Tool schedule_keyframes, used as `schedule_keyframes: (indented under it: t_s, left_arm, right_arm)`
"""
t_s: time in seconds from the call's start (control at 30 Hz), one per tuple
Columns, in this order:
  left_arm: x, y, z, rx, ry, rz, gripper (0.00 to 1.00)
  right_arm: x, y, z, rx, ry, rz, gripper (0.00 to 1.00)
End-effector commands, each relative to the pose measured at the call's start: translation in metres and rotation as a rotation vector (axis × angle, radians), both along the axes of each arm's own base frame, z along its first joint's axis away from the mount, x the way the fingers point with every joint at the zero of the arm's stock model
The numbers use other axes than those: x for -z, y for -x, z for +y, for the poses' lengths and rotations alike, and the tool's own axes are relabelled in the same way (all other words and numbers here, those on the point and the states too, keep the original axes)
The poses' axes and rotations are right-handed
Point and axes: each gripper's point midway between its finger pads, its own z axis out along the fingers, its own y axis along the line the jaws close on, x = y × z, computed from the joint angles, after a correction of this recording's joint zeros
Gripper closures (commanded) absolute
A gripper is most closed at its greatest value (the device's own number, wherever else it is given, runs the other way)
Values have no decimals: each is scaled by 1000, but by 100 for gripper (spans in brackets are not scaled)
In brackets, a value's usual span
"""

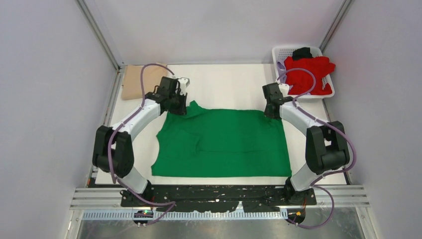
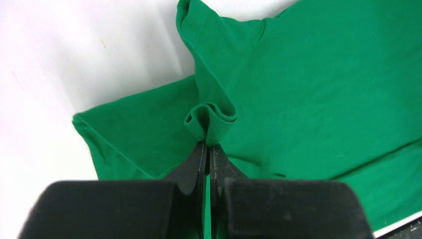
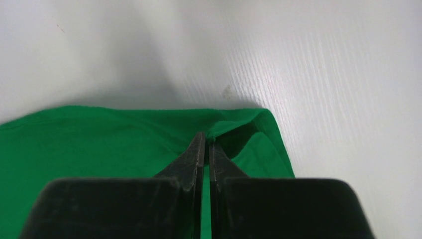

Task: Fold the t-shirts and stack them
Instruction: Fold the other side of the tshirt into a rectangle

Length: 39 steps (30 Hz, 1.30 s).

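Note:
A bright green t-shirt (image 1: 221, 142) lies spread over the middle of the white table. My left gripper (image 1: 180, 106) sits at its far left corner, shut on a bunched fold of the green cloth (image 2: 211, 122), which rises between the fingertips. At the far right corner, my right gripper (image 1: 271, 111) is shut on the shirt's edge (image 3: 234, 122). A tan t-shirt (image 1: 135, 82) lies folded at the far left of the table. A red t-shirt (image 1: 309, 74) hangs over the basket's rim, with a black garment (image 1: 301, 52) behind it.
The white lattice basket (image 1: 282, 53) stands at the far right corner of the table (image 1: 229, 82). Grey walls close in on both sides. The black mounting rail (image 1: 219, 196) runs along the near edge.

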Motion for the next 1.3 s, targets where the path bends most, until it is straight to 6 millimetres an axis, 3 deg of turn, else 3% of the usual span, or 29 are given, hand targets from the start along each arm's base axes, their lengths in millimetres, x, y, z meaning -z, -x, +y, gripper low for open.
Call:
schedule_keyframes:
  t_s: [0.0,0.33,0.77,1.07,1.27]
  left_arm:
    - [-39,1,0,-27,39,-171,100]
    - [-48,45,20,-100,36,-213,100]
    - [-48,95,28,-125,40,-256,100]
    - [-19,131,31,-164,58,-199,100]
    - [-4,149,37,-223,67,-166,100]
  right_arm:
    - [-20,14,-3,-23,4,-46,95]
    - [-47,44,-9,-68,10,-86,95]
    - [-57,54,-10,-112,15,-90,95]
    - [-48,66,-9,-126,6,-53,95]
    - [-37,84,-13,-113,4,-12,95]
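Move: The left hand, pinching the shirt's ribbed edge, has the near edge of the t-shirt about 28 cm straight back and 10 cm below; the near-left corner is some 11 cm left on that edge, and the beige folded cloth 19 cm ahead and 21 cm left. From the right hand, holding the far-right part, the near-right corner is about 28 cm back, 1 cm right and 6 cm lower; the white basket is some 20 cm ahead, 18 cm right. Keeping the green shirt pinched at both ends in shut fingers, the two hands bring its far side back over the shirt towards its near edge. The left leads, about 14 cm back with a little leftward drift, arching up 4 cm and sinking again while its fingertips tilt slightly outward; the right draws back about 7 cm, rising some 4 cm early and easing slightly down. ##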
